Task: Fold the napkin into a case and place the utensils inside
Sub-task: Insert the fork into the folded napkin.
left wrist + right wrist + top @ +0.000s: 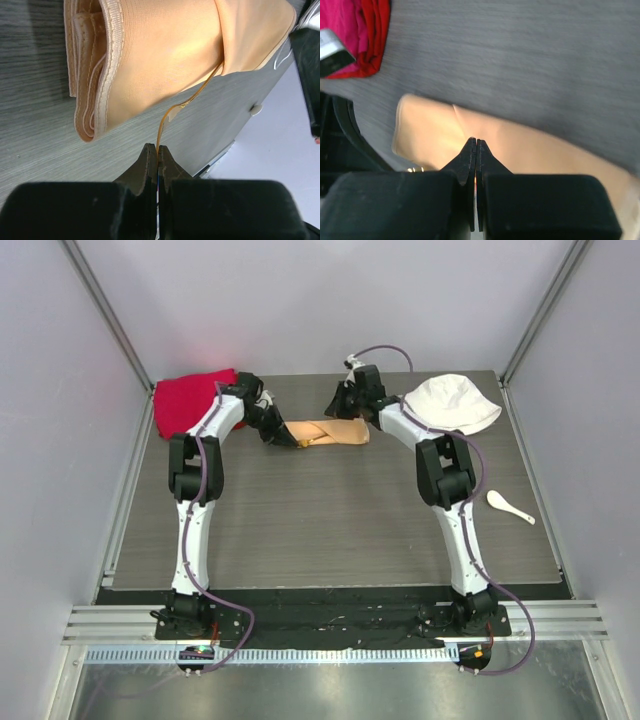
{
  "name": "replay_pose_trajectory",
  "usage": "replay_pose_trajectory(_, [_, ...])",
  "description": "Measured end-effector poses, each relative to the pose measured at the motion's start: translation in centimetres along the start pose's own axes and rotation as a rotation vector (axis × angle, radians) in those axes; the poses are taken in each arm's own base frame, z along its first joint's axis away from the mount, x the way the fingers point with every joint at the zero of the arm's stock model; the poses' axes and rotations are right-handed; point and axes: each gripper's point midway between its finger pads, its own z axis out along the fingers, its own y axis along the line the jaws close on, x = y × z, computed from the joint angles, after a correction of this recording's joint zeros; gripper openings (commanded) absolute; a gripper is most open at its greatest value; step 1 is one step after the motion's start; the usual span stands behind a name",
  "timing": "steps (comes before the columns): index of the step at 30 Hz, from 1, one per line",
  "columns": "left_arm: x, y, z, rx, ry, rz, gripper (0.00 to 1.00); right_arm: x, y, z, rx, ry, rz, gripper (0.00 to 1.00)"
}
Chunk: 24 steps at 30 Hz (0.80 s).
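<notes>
The peach napkin (335,432) lies folded into a narrow band at the back middle of the table. In the left wrist view its rolled layers (165,55) lie flat, and one thin edge rises from them into my left gripper (158,148), which is shut on it. From above, that left gripper (290,440) sits at the band's left end. My right gripper (334,406) hovers at the napkin's far edge, shut; over the cloth (535,150) its tips (476,140) show nothing between them. A white spoon (508,505), the utensil, lies apart at the right.
A white bucket hat (452,403) sits at the back right, beside the right arm. A thick red cloth (190,400) lies at the back left, next to the left arm, and shows again (360,35) in the right wrist view. The table (330,530) is dark grey wood grain.
</notes>
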Motion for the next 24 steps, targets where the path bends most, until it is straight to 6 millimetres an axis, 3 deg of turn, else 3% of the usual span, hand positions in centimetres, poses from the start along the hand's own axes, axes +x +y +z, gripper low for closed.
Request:
replay_pose_trajectory(3, [0.0,0.0,0.0,0.000,0.000,-0.001,0.00,-0.8,0.9,2.6,-0.008,-0.009,-0.016,0.01])
replay_pose_trajectory(10, [0.1,0.0,0.2,-0.001,0.003,-0.005,0.00,2.5,0.1,6.5,0.033,0.054,-0.016,0.01])
replay_pose_trajectory(15, [0.5,0.2,0.5,-0.002,0.010,-0.018,0.00,2.4,0.9,7.2,0.026,0.048,-0.028,0.01])
replay_pose_trajectory(24, [1.2,0.1,0.6,-0.001,0.014,-0.020,0.00,4.1,3.1,7.5,-0.033,0.092,-0.092,0.01])
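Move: The left gripper holds the fork, which already reaches the pocket mouth of the folded napkin, some 6 cm to its right, 1 cm ahead and slightly below. The napkin's middle is about 8 cm right, 3 cm ahead and 3 cm below. From the shut right gripper, hovering over the napkin's far edge, the middle is about 4 cm back, level sideways and 6 cm below. The white pouch lies roughly 30 cm right of the right gripper and 3 cm ahead. Swing the closed right gripper about 7 cm left, first reaching slightly forward and dropping some 5 cm beyond the napkin's far edge, then sliding low along that edge and drawing back a little so the shut fingertips push against it. Keep the left grip on the fork handle, easing back about 1 cm. ##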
